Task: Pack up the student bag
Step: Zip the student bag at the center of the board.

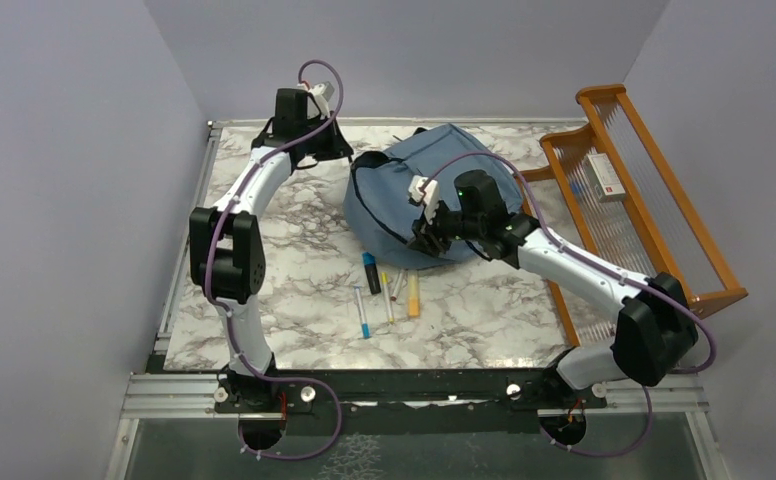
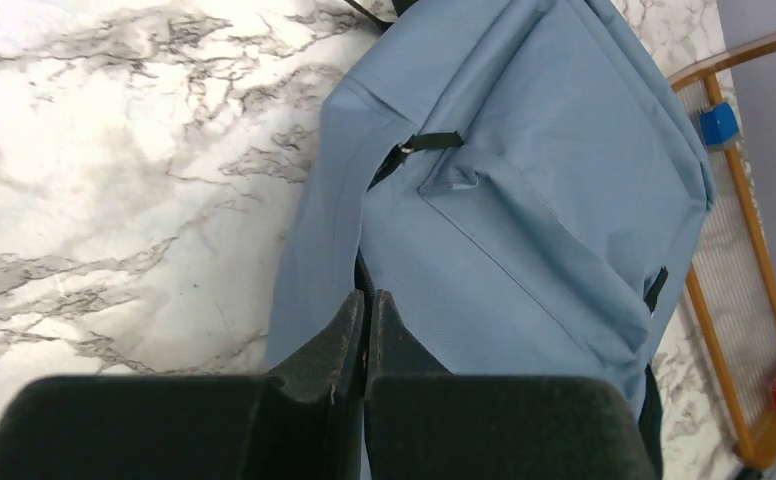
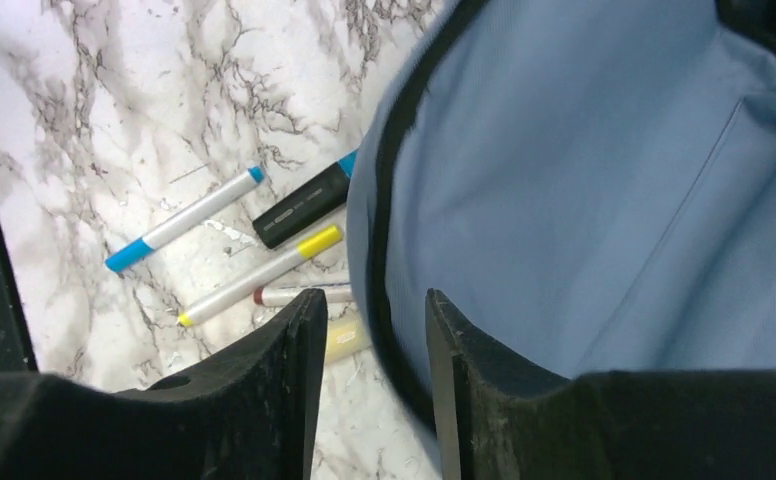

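Note:
The student bag [image 1: 444, 180], soft dusty blue with black trim, lies at the back middle of the marble table [image 1: 284, 250]. My left gripper [image 1: 336, 148] is at the bag's far-left corner. In the left wrist view it [image 2: 367, 295] is shut, and the bag's [image 2: 524, 200] black zipper line runs in between its tips. My right gripper [image 1: 426, 232] is at the bag's front opening. In the right wrist view it [image 3: 374, 300] stands open, with the black rim of the bag [image 3: 584, 200] passing between its fingers and the blue fabric showing.
Several pens lie just in front of the bag: a blue-capped pen [image 3: 182, 220], a black marker [image 3: 299, 208], a yellow-capped pen [image 3: 259, 273] and a yellow highlighter [image 1: 413, 296]. An orange wooden rack [image 1: 654, 200] holding a white box [image 1: 604, 177] stands at the right.

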Controlling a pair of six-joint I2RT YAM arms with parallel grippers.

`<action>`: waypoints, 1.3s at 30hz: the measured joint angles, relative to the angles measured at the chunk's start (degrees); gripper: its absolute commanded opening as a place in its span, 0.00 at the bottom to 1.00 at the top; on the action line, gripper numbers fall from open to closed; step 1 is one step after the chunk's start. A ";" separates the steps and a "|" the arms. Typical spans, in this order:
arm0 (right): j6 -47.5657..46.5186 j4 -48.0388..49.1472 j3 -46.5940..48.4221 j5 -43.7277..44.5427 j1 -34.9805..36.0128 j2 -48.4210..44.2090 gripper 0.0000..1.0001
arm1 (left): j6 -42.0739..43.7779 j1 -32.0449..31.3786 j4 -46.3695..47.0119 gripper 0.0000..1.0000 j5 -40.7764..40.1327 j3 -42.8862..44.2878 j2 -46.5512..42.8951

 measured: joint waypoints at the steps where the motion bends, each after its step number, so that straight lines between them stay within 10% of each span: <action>1: 1.64 -0.22 -0.63 0.26 0.07 -0.92 0.55 | 0.37 0.13 1.22 0.00 -0.02 -1.18 -0.44; 19: 50.23 -9.55 -3.78 46.90 -0.66 -9.51 0.61 | -0.35 0.15 7.28 0.00 0.79 -11.74 -11.23; 31: 57.11 -12.17 -15.56 47.54 -11.96 -8.74 0.60 | -1.20 0.00 3.76 0.00 -1.86 -11.72 -14.01; 39: 54.90 -4.22 -11.43 40.37 -17.77 8.46 0.61 | -1.18 -0.11 1.92 0.00 -3.28 -11.98 -18.27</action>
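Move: The bag's right side edge lies about 17 cm to the right of the right gripper, 5 cm farther out and 14 cm lower. The near stretch of its zip is some 3 cm beneath the fingers. The yellow stick lies 11 cm straight back and 16 cm down, and the shelf's near rail some 28 cm to the right, level with it. From the left gripper, which still pinches the zip's left end, that side edge lies roughly 31 cm right, 15 cm back and 16 cm down. Open the right fingers wider, lift them slightly clear of the zip, and swing the hand about 20 cm right while turning it some 85 degrees clockwise. Sink it, fingers tipping down, into the gap between bag and shelf, easing forward at the end. Keep the left pinch on the zip end and draw it up and back, about 7 cm up. ##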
